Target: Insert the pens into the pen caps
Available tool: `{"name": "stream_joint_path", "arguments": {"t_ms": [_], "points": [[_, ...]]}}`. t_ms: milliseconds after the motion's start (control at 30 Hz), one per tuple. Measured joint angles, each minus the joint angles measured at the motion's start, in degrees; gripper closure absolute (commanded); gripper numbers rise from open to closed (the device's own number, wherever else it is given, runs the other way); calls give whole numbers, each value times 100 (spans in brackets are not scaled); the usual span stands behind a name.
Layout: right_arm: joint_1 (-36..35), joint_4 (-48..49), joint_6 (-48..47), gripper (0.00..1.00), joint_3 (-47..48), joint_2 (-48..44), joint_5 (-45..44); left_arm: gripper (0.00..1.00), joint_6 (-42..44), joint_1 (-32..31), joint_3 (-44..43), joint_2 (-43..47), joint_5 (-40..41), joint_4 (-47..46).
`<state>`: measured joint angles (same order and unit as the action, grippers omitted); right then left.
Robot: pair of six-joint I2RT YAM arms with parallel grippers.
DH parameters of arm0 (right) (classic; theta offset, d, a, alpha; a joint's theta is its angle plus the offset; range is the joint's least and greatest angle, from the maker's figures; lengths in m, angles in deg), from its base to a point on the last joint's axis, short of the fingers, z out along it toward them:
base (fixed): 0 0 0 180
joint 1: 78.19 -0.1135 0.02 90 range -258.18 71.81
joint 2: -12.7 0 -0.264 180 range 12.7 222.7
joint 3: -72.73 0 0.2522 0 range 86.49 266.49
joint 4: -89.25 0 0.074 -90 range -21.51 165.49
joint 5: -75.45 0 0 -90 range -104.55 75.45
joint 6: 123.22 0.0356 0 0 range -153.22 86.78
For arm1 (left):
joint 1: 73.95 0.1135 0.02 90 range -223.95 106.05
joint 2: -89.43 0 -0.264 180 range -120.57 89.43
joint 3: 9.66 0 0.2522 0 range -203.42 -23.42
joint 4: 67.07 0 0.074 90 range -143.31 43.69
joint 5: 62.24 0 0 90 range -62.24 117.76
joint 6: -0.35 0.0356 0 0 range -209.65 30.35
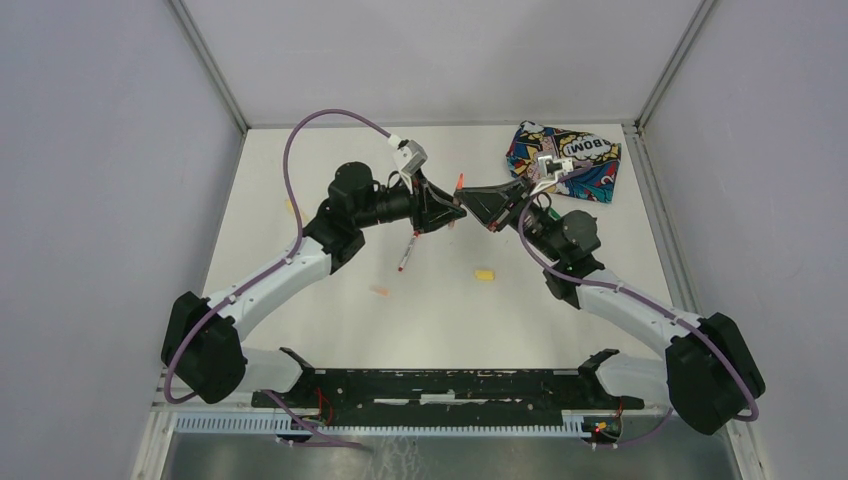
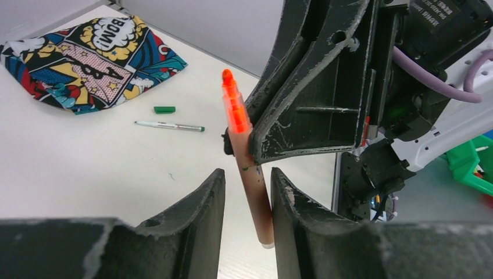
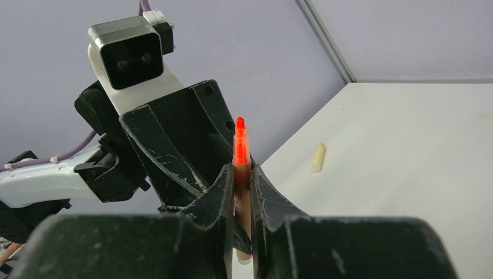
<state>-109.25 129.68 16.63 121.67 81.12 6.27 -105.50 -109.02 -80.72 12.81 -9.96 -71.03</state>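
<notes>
My right gripper (image 3: pixel 241 170) (image 1: pixel 482 207) is shut on the barrel of an orange pen (image 3: pixel 240 150) (image 2: pixel 249 168) (image 1: pixel 459 184), which it holds upright with the bright uncapped tip on top. My left gripper (image 2: pixel 247 172) (image 1: pixel 450 213) is open with a finger on each side of the pen's lower barrel. The pen rests against its right finger and a gap shows on the left. On the table lie a red-ended pen (image 1: pixel 405 254), a green-ended pen (image 2: pixel 170 125), a green cap (image 2: pixel 164 109), a yellow pen (image 3: pixel 317 158), a yellow cap (image 1: pixel 484 274) and an orange cap (image 1: pixel 379 291).
A comic-print fabric pouch (image 1: pixel 563 160) (image 2: pixel 87 58) lies at the back right of the white table. Grey walls stand close on the left, right and back. The two grippers meet tip to tip above the table's middle.
</notes>
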Motion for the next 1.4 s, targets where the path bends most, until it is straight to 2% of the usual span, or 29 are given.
{"name": "stream_joint_path", "arguments": {"t_ms": [133, 300, 400, 667, 733, 967, 1200, 1400], "points": [[-79, 164, 0, 86, 0, 52, -79, 72, -52, -11, 0, 0, -61, -44], [-151, 321, -22, 86, 0, 74, -184, 91, -118, -7, -9, 0, -142, -68], [-157, 343, -46, 80, 0, 74, -203, 98, -133, -4, -20, 0, -140, -68], [-199, 170, -326, 54, 0, -94, -295, 98, -114, -11, -96, 0, 74, 195], [-205, -13, -492, 50, 0, -232, -337, 98, -90, -11, -114, 0, 186, 304], [-221, -868, -1185, 47, -7, -876, -597, 98, 37, 11, -179, 11, 1027, 817], [-286, -2024, -1617, 47, -72, -1069, -975, 98, 328, 125, -186, 339, 2590, 1399], [-605, -3051, -1939, 47, -72, -776, -1237, 98, 555, 177, -184, 868, 3939, 1589]]}}
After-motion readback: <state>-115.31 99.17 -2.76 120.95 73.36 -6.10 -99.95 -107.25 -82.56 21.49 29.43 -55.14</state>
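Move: The orange pen stands roughly upright between the left hand's open finger pads, its middle some 2 cm above that hand point and about 1 cm to the right. The right hand already pinches it, right at its hand point. From the left hand, about 28 cm below on the table, lie the capped red pen (16 cm ahead, 8 left), the orange cap (7 ahead, 15 left) and the yellow cap (11 ahead, 9 right). Nearly in place, the left hand closes its fingers on the lower part of the orange pen; the right hand then opens and lets go. The left swings left and forward, about 10 and 7 cm, dipping slightly before rising and turning some 40 degrees counter-clockwise. The right eases up and to the right, then drops about 10 cm, its left side tipping down. ##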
